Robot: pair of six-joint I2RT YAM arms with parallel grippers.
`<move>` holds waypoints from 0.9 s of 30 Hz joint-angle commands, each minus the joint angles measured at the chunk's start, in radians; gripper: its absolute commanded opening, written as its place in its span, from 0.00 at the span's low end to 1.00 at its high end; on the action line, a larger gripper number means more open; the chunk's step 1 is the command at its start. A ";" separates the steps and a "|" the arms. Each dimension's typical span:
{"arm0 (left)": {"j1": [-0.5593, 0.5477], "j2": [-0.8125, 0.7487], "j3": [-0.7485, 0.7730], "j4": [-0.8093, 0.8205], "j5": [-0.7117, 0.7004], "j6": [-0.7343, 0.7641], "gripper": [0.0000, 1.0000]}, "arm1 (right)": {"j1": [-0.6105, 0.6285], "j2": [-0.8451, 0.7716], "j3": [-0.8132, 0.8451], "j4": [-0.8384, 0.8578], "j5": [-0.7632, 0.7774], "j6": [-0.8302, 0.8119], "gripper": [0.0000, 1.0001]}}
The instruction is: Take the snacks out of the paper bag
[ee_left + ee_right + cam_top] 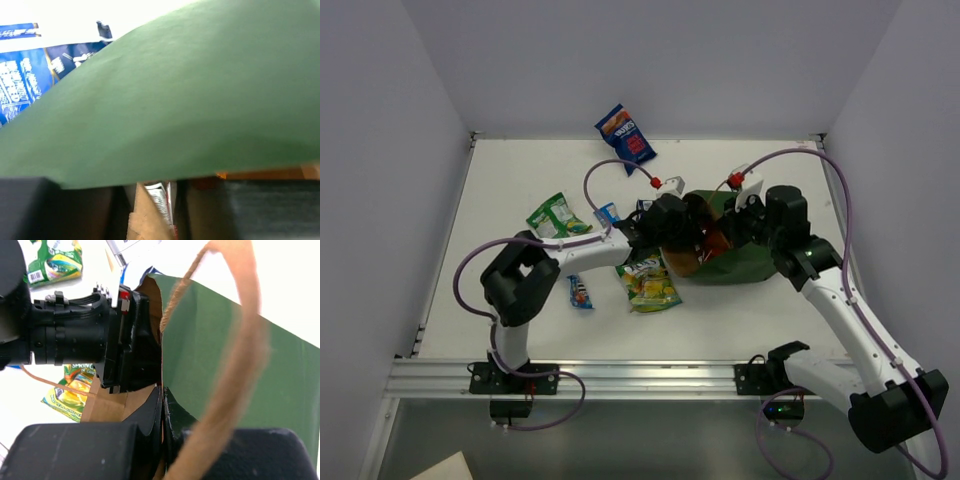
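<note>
The dark green paper bag (pixel 750 262) lies on its side at centre right, its brown mouth facing left. My right gripper (pixel 735 228) is shut on the bag's upper wall edge (pixel 225 355), fingers (pixel 150 415) pinched together on the paper; a tan handle (pixel 240 340) loops in front. My left gripper (pixel 682 235) reaches into the mouth. In the left wrist view the green wall (pixel 175 100) fills the frame, and a red-and-white packet (pixel 161 200) stands between my nearly closed fingers (pixel 270 210). Several snacks lie outside the bag.
On the table lie a blue packet (pixel 625 133) at the back, a green one (pixel 558 216), a yellow-green one (pixel 648 283), a small blue-white bar (pixel 580 292) and two small blue ones (pixel 608 212). White walls stand on the left, back and right sides.
</note>
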 commanded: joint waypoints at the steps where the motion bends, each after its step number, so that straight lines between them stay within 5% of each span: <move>1: -0.006 0.000 0.058 0.005 -0.024 -0.014 0.25 | 0.004 -0.040 -0.010 0.091 -0.057 0.041 0.00; 5: -0.006 -0.039 0.047 0.003 -0.027 0.001 0.00 | 0.002 -0.044 -0.039 0.111 -0.023 0.047 0.00; 16: 0.081 -0.379 0.055 -0.219 -0.044 0.159 0.00 | 0.004 -0.010 -0.091 0.102 0.222 0.026 0.00; 27: 0.507 -0.619 -0.026 -0.371 0.027 0.333 0.00 | 0.002 -0.010 -0.099 0.086 0.387 0.084 0.00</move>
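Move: Left hand: the red snack bag lies inside the tipped paper bag, about 6 cm to the right, 1 cm ahead and 4 cm lower. The navy snack is some 12 cm ahead, 6 cm left; the yellow-green candy pouch 5 cm back, 10 cm left; the light-blue packet 11 cm ahead, 19 cm left, all about 11 cm below. From the right hand the red bag is roughly 4 cm ahead, 2 cm right and 15 cm below. Shut the left fingers on the red snack bag inside the paper bag, then draw it out of the mouth, first mostly up, then sweeping left over the light-blue packet: about 20 cm up and 22 cm left, the fingers tipping upward. Keep the right gripper pinched on the paper bag's rim, easing it some 5 cm to the right while turning clockwise. ##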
